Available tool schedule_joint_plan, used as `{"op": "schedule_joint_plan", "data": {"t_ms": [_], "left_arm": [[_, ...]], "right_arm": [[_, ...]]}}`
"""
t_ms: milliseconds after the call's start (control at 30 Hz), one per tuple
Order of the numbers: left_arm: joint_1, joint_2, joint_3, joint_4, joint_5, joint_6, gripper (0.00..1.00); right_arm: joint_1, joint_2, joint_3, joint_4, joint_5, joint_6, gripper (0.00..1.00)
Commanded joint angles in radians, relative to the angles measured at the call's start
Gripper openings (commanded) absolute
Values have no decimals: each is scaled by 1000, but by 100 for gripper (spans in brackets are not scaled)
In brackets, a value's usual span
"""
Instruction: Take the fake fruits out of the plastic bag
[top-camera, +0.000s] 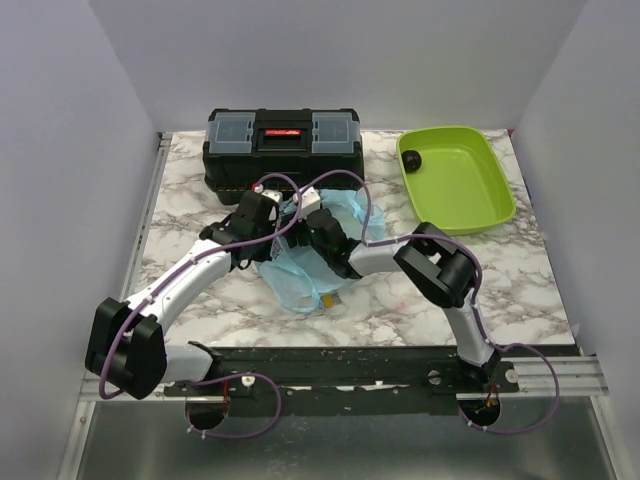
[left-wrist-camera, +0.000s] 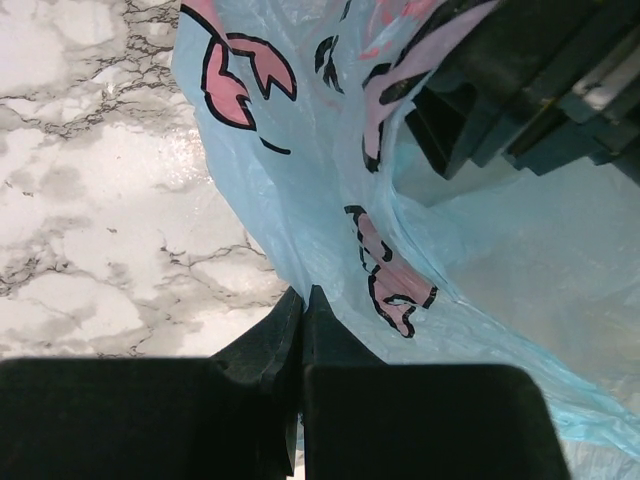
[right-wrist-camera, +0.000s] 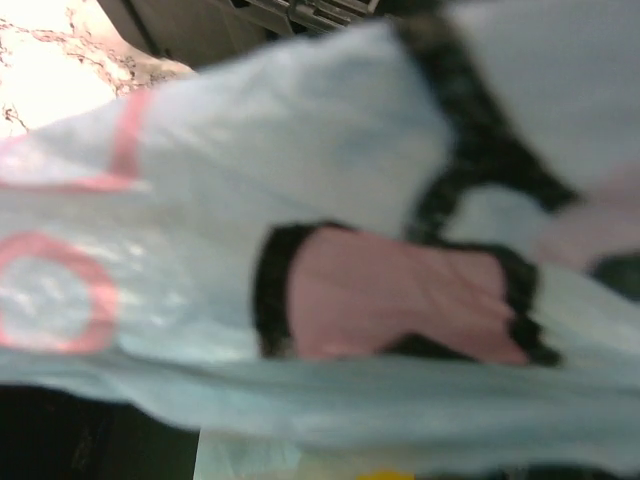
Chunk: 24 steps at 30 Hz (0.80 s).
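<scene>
The light-blue plastic bag (top-camera: 300, 275) lies crumpled mid-table, printed with pink and black marks (left-wrist-camera: 385, 265). My left gripper (left-wrist-camera: 302, 300) is shut, pinching the bag's thin film at its upper left edge (top-camera: 278, 222). My right gripper (top-camera: 320, 236) reaches into the bag's mouth from the right. Its fingers are hidden, because blurred bag film (right-wrist-camera: 330, 300) fills the right wrist view. One dark round fake fruit (top-camera: 412, 158) sits in the green tray. A yellow patch (right-wrist-camera: 385, 475) shows under the film. Other fruits are hidden.
A black toolbox (top-camera: 285, 148) stands at the back, just behind the bag. The lime-green tray (top-camera: 470, 190) is at the back right. A small yellow thing (top-camera: 327, 298) shows at the bag's near edge. Purple cables loop over both wrists.
</scene>
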Motion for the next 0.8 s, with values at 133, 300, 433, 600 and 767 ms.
{"op": "schedule_joint_plan", "data": {"t_ms": [133, 300, 433, 600, 767], "left_arm": [[3, 1, 28, -18, -29, -3, 0], [3, 8, 34, -26, -22, 0, 0], [3, 7, 40, -31, -1, -2, 0], [4, -3, 50, -41, 59, 16, 0], [4, -23, 41, -26, 146, 41, 0]], "right_arm": [[-4, -154, -115, 14, 10, 27, 23], [-4, -269, -209, -30, -18, 67, 16], [-4, -362, -291, -72, -53, 104, 13], [-4, -454, -366, -135, -131, 158, 8], [-3, -561, -397, -192, -162, 193, 7]]}}
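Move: The green tray the apple is headed for lies about 37 cm to the right hand's right, 8 cm farther out and slightly lower; the dark fruit in it is 26 cm right, 12 cm out. The toolbox stands some 13 cm ahead, 3 cm left, its middle about 5 cm higher. A yellow fruit lies roughly 5 cm to the hand's right, level with it fore and aft, 2 cm lower. From the left hand, the tray is about 45 cm right, 20 cm ahead and 8 cm below. The red apple, already held in the right fingers, is drawn out from under the bag's covering film, back about 8 cm and some 6 cm to the right, away from the toolbox. It climbs 5 to 6 cm on the way, then runs nearly level as the wrist tips the fingers slightly down, grip unchanged. The left hand stays nearly still, keeping the bag's edge pinched. ##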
